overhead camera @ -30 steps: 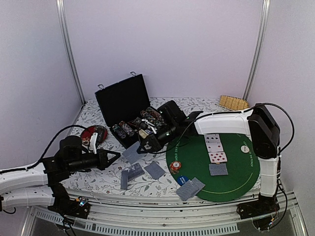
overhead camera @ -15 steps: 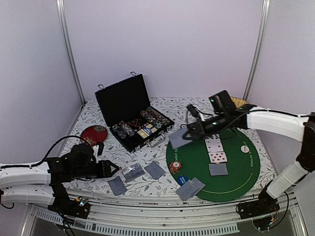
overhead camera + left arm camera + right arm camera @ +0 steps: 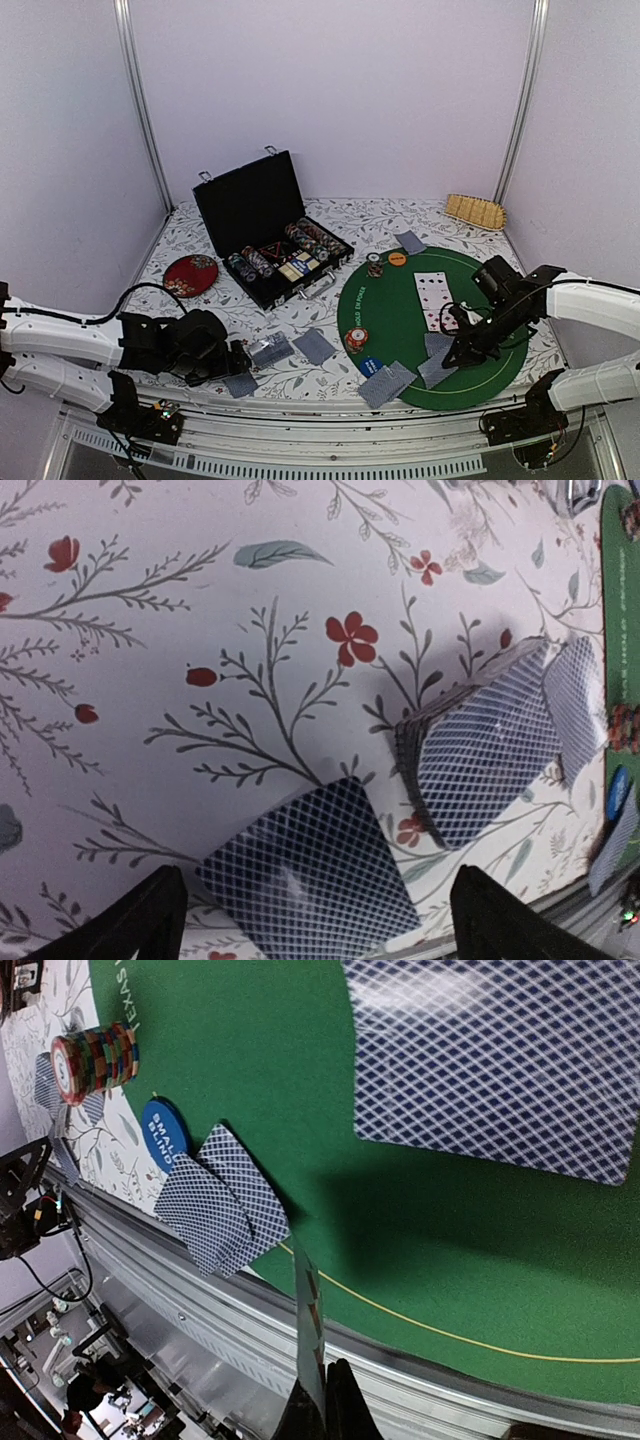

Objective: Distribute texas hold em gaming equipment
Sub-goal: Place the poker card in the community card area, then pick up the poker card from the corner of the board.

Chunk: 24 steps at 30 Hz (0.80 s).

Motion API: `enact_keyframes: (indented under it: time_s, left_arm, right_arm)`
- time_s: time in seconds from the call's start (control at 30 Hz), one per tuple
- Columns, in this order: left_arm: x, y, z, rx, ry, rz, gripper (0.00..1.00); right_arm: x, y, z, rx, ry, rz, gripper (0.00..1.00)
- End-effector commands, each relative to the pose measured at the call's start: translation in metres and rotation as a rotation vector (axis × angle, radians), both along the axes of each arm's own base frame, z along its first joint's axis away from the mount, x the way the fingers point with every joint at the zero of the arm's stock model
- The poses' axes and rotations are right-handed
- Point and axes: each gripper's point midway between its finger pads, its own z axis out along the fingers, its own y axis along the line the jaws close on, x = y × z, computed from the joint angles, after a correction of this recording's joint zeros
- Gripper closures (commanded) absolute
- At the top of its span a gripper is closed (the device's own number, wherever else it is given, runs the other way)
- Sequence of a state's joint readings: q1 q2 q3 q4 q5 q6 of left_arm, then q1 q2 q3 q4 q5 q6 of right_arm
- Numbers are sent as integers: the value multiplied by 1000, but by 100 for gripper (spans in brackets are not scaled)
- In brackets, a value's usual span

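Observation:
A blue-backed card (image 3: 310, 880) lies flat on the floral cloth between the spread fingers of my left gripper (image 3: 315, 930), which is open and holds nothing; the same card (image 3: 238, 384) is near the front edge. The deck (image 3: 480, 750) lies just beyond it. My right gripper (image 3: 328, 1395) is shut on a card (image 3: 310, 1330) held edge-on over the front rim of the green mat (image 3: 490, 365). A face-down card (image 3: 500, 1060) lies on the mat ahead of it. A chip stack (image 3: 95, 1060), a blue disc (image 3: 165, 1132) and two overlapped cards (image 3: 220, 1205) lie to the left.
The open black case (image 3: 250, 205) with chips stands at the back, with a red dish (image 3: 191, 275) to its left. Face-up cards (image 3: 432, 288) lie mid-mat. An orange disc (image 3: 397, 259), chips (image 3: 374, 265) and a card (image 3: 410, 242) sit at the mat's far edge. A metal rail (image 3: 200, 1290) runs along the table front.
My left gripper opened and came down over a card on the cloth. My right arm swung from the case across the mat's far side to its front right, a card in its grip.

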<state>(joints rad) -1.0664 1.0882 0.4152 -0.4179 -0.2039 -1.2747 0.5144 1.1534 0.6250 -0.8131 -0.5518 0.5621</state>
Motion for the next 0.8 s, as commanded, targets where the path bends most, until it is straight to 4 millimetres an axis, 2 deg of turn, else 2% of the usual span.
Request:
enact_keyframes:
  time_s: [0.0,0.1,0.17,0.2,0.27,0.3,0.37,0.43,0.53,0.63,0.77]
  left_arm:
    - [-7,11,-13,50,42,77,2]
    - [-6,12,-15,55,38,93,2]
    - [-3,11,-14,56,28,96,2]
    - [-2,9,-14,50,23,93,2]
    - [-2,7,-18,49,23,85,2]
    - [-3,7,-21,54,31,86,2]
    - [-6,10,-30,81,59,89,2]
    - [-9,13,-35,98,80,96,4]
    - [-10,12,-33,86,82,97,16]
    - [-10,15,-30,72,71,108,28]
    - [-11,23,-28,48,57,141,53]
  right_arm:
    - [-11,-21,-8,-97,42,-48,97]
    - [-4,-28,-10,-135,3,-91,97]
    - [5,-34,-9,-172,-41,-130,92]
    - [9,-38,-8,-193,-55,-149,88]
    - [17,-46,-6,-241,-93,-178,64]
    - [20,-49,-5,-262,-103,-186,59]
    - [24,-57,-2,-319,-117,-193,50]
    - [29,-62,6,-342,-152,-199,46]
    - [41,-60,22,-330,-218,-209,42]
    - [47,-59,31,-330,-241,-205,39]
    - [59,-46,42,-261,-301,-190,38]
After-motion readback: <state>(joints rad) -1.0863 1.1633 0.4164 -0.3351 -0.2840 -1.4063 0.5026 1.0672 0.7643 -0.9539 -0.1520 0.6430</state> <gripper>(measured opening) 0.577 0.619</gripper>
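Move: My right hand holds a card about 4 cm above the felt. The card's spot is some 2 cm back and 2 cm left of that hand; the face-down card lies 5 cm ahead and 3 cm left of the hand, the diamonds card 11 cm ahead and 4 cm left. My left hand hovers about 2 cm above the loose card, which is 1 cm back and 1 cm right; the deck sits 9 cm right and 5 cm ahead. I ease my right hand rightward and slightly down with the pinched card, open the fingers to let go of it, and roll the wrist some 15 degrees towards pointing straight down; then I pull clear, about 5 cm right of the start, going forward and up. Meanwhile my left hand, wide open, edges forward a couple of centimetres, turns slightly counter-clockwise and starts closing its fingers across the loose card's sides. ##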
